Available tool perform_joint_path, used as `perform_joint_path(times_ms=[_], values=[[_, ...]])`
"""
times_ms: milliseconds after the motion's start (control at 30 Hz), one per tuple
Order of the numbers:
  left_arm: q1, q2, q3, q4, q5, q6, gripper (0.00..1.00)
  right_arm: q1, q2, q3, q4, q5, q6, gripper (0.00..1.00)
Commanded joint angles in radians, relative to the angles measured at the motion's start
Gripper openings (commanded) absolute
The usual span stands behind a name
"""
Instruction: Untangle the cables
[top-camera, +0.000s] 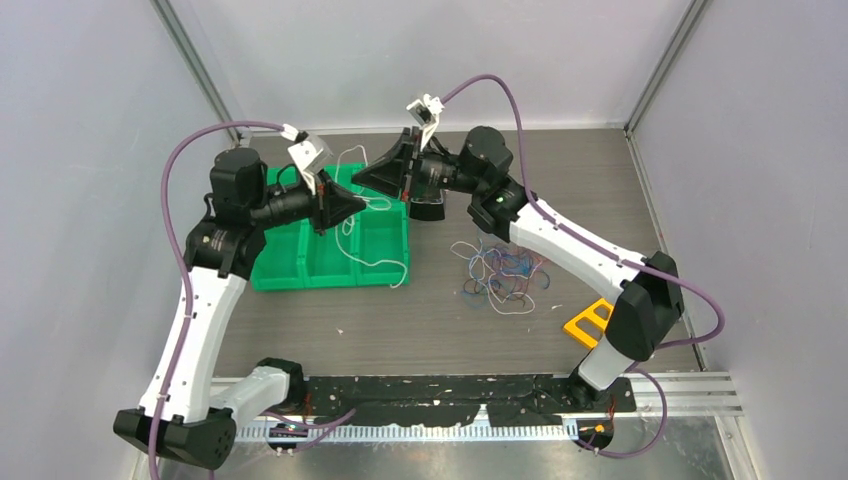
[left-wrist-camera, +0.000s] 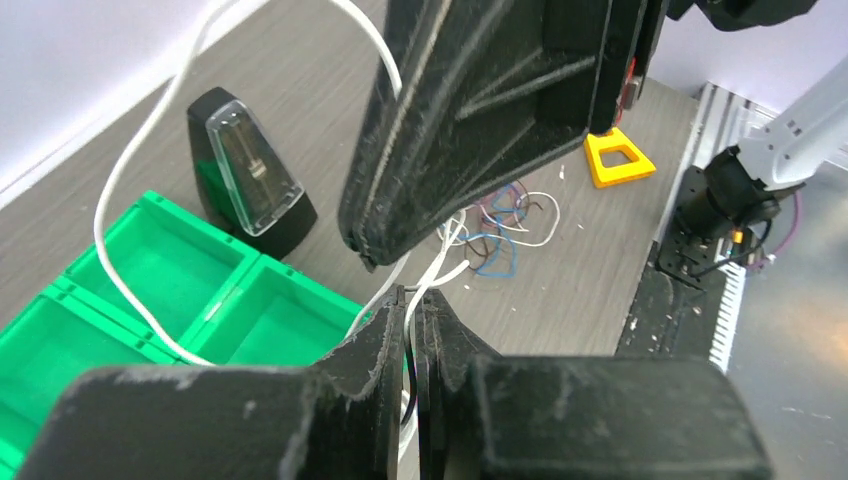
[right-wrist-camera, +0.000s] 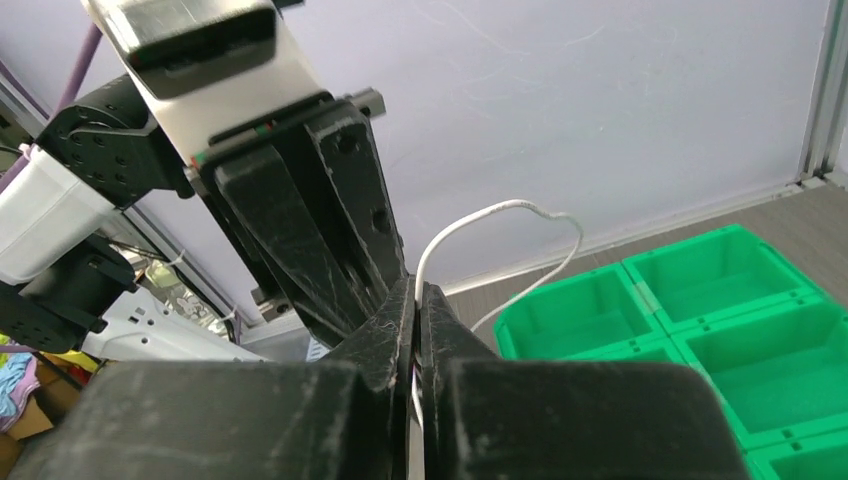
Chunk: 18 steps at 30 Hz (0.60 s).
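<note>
A long white cable (top-camera: 405, 270) loops above the green bins (top-camera: 265, 283), and both grippers pinch it. My left gripper (top-camera: 358, 203) is shut on the white cable (left-wrist-camera: 99, 222), which passes between its fingertips in the left wrist view (left-wrist-camera: 412, 295). My right gripper (top-camera: 356, 179) hangs just above and behind it, tips almost touching, shut on the same white cable (right-wrist-camera: 500, 205) in the right wrist view (right-wrist-camera: 415, 290). The other cables (top-camera: 500, 275), thin red, blue, white and dark wires, lie tangled on the table to the right (left-wrist-camera: 495, 240).
The green bins (left-wrist-camera: 245, 270) sit under the grippers at back left (right-wrist-camera: 690, 247). A black metronome-shaped object (left-wrist-camera: 245, 175) stands beside the bins (top-camera: 428, 208). A yellow block (top-camera: 590, 322) lies at the right, near the right arm's base. Walls close off the back and both sides.
</note>
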Motion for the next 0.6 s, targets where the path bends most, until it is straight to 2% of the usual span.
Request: perform_joint_path(times_ms=[0, 133, 333, 500, 567], values=[[-0.007, -0.059, -0.021, 0.108, -0.1, 0.006, 0.09, -0.003, -0.089, -0.04, 0.003, -0.01, 0.004, 0.05], [-0.007, -0.11, -0.073, 0.162, -0.2, 0.056, 0.09, -0.011, -0.127, -0.075, 0.002, -0.01, 0.022, 0.05], [-0.05, -0.077, -0.081, 0.151, -0.116, 0.097, 0.21, -0.012, -0.135, -0.094, 0.038, -0.015, 0.071, 0.05], [-0.1, -0.05, -0.085, 0.167, -0.121, 0.128, 0.34, -0.01, -0.133, -0.084, 0.068, -0.027, 0.11, 0.05], [-0.113, -0.029, -0.078, 0.173, -0.131, 0.129, 0.37, -0.01, -0.132, -0.084, 0.074, -0.035, 0.118, 0.06]])
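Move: Both hands hold the white cable, their fingertips almost meeting; the part in the right fingers is about 2 cm ahead of the left hand, 1 cm to its left and 5 cm above. Far below it, the green box's middle is some 10 cm ahead and 8 cm left, the black case 21 cm ahead and 12 cm right, and the coloured cable tangle 3 cm ahead and 28 cm right. From the right hand, that box is about 8 cm ahead, 7 cm left. Easing left by not quite 2 cm and then back to the right and slightly down, the left hand rolls some 10 degrees while its nearly shut fingers open to about a third, letting go of the white cable. The right hand, still pinching its part of the cable, draws back and right about 2 cm each way, dipping a little and recovering its height. ##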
